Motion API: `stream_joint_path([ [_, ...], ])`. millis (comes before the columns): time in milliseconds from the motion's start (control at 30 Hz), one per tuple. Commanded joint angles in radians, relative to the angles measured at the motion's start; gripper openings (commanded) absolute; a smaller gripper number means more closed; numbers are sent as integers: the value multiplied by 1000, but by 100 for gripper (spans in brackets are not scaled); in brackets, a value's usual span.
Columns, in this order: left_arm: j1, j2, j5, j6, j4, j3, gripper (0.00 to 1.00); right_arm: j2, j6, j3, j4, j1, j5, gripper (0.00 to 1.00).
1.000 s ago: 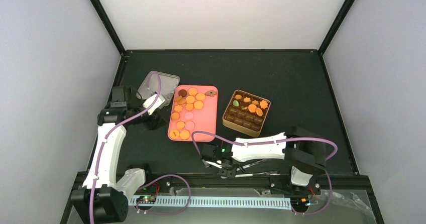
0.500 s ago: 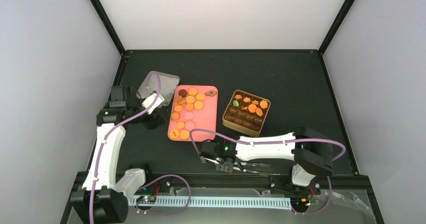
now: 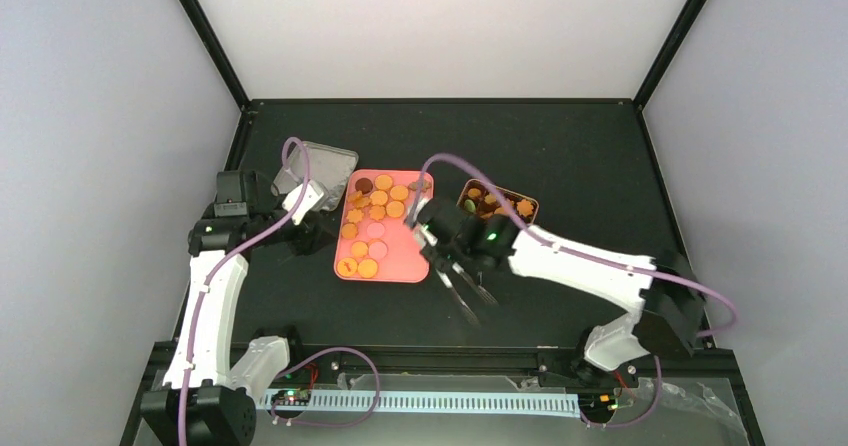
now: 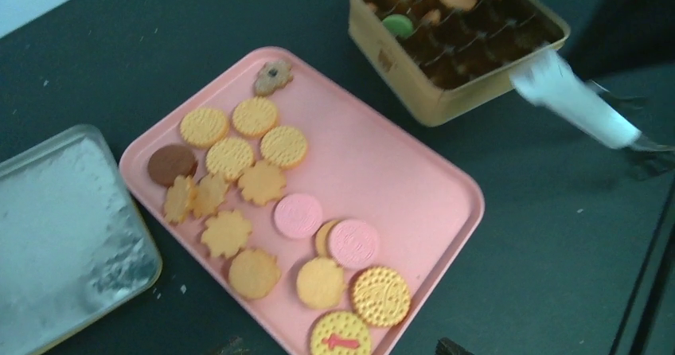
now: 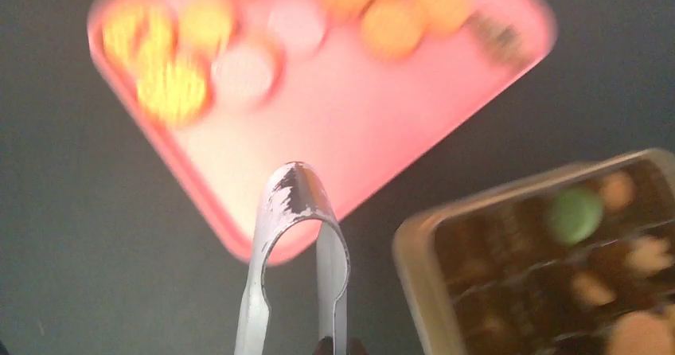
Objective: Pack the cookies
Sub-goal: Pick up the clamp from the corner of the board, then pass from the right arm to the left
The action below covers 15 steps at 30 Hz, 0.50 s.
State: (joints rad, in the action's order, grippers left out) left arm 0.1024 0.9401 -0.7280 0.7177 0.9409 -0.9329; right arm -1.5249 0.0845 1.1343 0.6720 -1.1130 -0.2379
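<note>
Several cookies, mostly orange with a few pink and one brown, lie on the left half of a pink tray. In the left wrist view the same cookies fill the tray below my left gripper, which is open and holds nothing. A gold tin with brown cups holds a few cookies. My right gripper hangs between tray and tin, shut on metal tongs. In the right wrist view the tongs' looped end hangs over the tray's corner.
A silvery tin lid lies left of the tray, close to the left arm. The gold tin stands just right of the tongs. Black table edges and grey walls enclose the area.
The right gripper shut on the tongs near the front edge. It then swung up and forward to between tray and tin. The left arm barely moved.
</note>
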Motion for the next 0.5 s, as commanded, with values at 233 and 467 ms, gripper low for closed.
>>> stream_joint_path([
  [233,-39,-22,-356,-55,-65,23,66,260,69,-4,-490,114,232,1],
  [467,-154,-45,-421,-128,-123,19,65,300,250,-124,-922,141,450,1],
])
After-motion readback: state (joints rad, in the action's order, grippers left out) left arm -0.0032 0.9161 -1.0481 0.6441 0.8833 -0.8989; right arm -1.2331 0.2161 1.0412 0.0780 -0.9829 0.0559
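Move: The right gripper already holds the clamp by its white handle; the left gripper, which it is heading for, is about 23 cm to its left, 4 cm farther out and some 9 cm higher. From the right hand, the pink tray's middle is roughly 11 cm left, 7 cm ahead and 12 cm down, and the cookie box 12 cm right, 8 cm ahead and 10 cm down. From the left hand, the clamp's middle is about 25 cm right, 7 cm back and 9 cm down. Lift the right gripper fast, some 18 cm up, easing about 4 cm left towards the left gripper with a slight push forward early on. Roll its left side up nearly 50 degrees so its shut fingers swing out to point mostly left, and keep the clamp pinched. Meanwhile bring the open left gripper about 6 cm right to meet the clamp, drifting back and up, without touching it. ##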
